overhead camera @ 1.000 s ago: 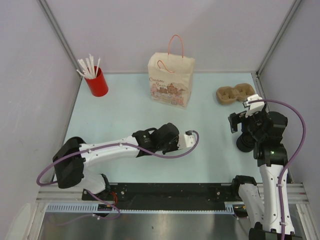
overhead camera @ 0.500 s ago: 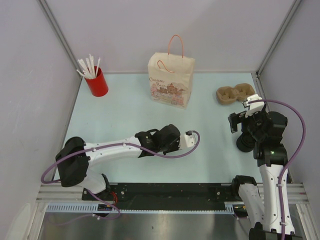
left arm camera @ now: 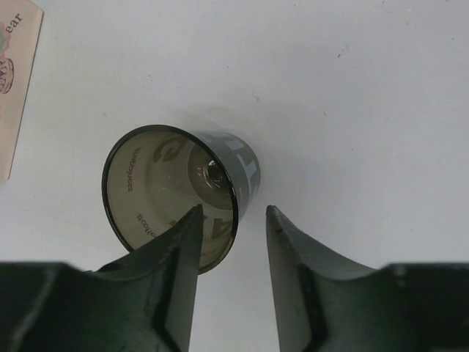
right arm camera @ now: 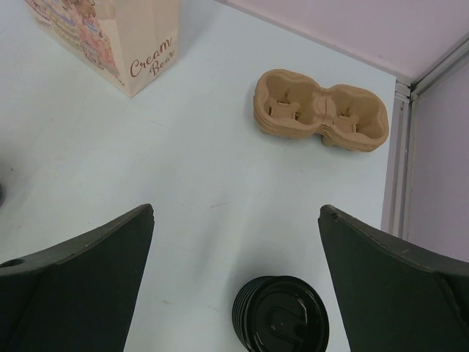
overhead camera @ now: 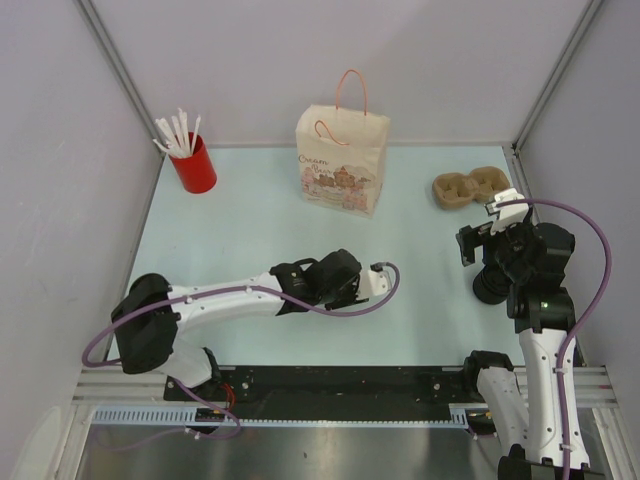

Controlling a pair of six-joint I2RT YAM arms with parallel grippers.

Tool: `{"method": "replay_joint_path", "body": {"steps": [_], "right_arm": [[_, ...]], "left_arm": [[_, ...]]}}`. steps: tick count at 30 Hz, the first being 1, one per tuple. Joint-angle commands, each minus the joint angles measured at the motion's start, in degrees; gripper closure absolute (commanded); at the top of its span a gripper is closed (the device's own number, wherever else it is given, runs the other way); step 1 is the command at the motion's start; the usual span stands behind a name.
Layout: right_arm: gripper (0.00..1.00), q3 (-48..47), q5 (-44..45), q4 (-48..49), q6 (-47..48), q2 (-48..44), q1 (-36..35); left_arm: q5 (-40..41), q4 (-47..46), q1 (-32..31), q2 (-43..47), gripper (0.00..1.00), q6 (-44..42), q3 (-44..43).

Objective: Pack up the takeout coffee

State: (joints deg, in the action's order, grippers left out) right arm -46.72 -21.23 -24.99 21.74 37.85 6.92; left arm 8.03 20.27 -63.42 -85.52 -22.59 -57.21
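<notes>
The takeout coffee (left arm camera: 176,194) is a small smoky-grey see-through cup standing on the pale table with its open mouth toward the left wrist camera. My left gripper (left arm camera: 232,210) is open right at its rim: one finger (left arm camera: 172,271) sits over the cup's mouth, the other finger (left arm camera: 293,271) is outside, and the cup's wall is loose in the gap between them. In the top view the left wrist (overhead camera: 335,280) hides the cup. My right gripper (right arm camera: 236,209) stands wide open and empty above the table at the right.
A printed paper bag (overhead camera: 341,160) with pink handles stands upright at the back centre. A brown pulp cup carrier (right arm camera: 321,110) lies at the back right. A stack of black lids (right arm camera: 281,317) sits under the right gripper. A red cup of white straws (overhead camera: 193,163) stands at the back left.
The left arm's shoulder and upper link shifted slightly to the right. Its jaws have come apart at the cup's rim. The right arm has not moved.
</notes>
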Motion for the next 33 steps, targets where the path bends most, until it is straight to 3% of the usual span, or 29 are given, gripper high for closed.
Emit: {"method": "replay_joint_path", "body": {"steps": [1,3,9,12,18,27,33], "right_arm": [[0.0,0.2,0.4,1.7,0.8,-0.1,-0.1],[0.0,0.2,0.4,1.5,0.8,-0.1,0.1],[0.0,0.2,-0.2,1.4,0.9,0.5,0.6],[0.0,0.1,-0.7,0.7,2.3,0.1,2.4],[0.0,-5.0,4.2,-8.7,8.4,3.9,5.6],[0.0,-7.9,0.8,-29.4,25.6,12.2,12.9],[0.0,-7.9,-0.8,-29.7,27.0,16.4,15.4]], "left_arm": [[1.9,0.6,-0.4,4.3,0.47,-0.7,-2.6],[2.5,1.3,-0.4,6.9,0.39,-1.9,-3.3],[7.2,1.9,0.0,14.9,0.01,-6.3,-3.6],[6.6,3.4,2.9,18.1,0.01,-6.4,-4.7],[-3.1,4.3,18.0,22.6,0.01,-2.9,-2.6],[-4.1,3.4,23.7,22.1,0.01,3.2,2.5],[-5.2,1.2,25.4,23.6,0.01,3.7,6.3]]}}
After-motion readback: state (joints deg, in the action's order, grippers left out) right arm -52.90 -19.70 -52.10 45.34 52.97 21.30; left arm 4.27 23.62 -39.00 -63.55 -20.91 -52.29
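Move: The cup I have just stood down has its wall between my left fingertips, already parting; its middle is about 4 cm ahead, 2 cm left and 4 cm below. The bag stands some 24 cm ahead and 2 cm left, the cup stack about 43 cm left and level. For my right hand, the stack of lids is roughly 3 cm back, 8 cm right and 22 cm below, with the cup carrier 18 cm ahead, 2 cm right. I open my left fingers wide off the cup's wall and lift straight up clear of the rim, about 14 cm in all, then swing left and forward away from it, turning counter-clockwise, and sink again with fingers open. Meanwhile my right hand, still open, moves right, then down some 10 cm and a little back towards the lids, tipping its fingers down about 30 degrees. ##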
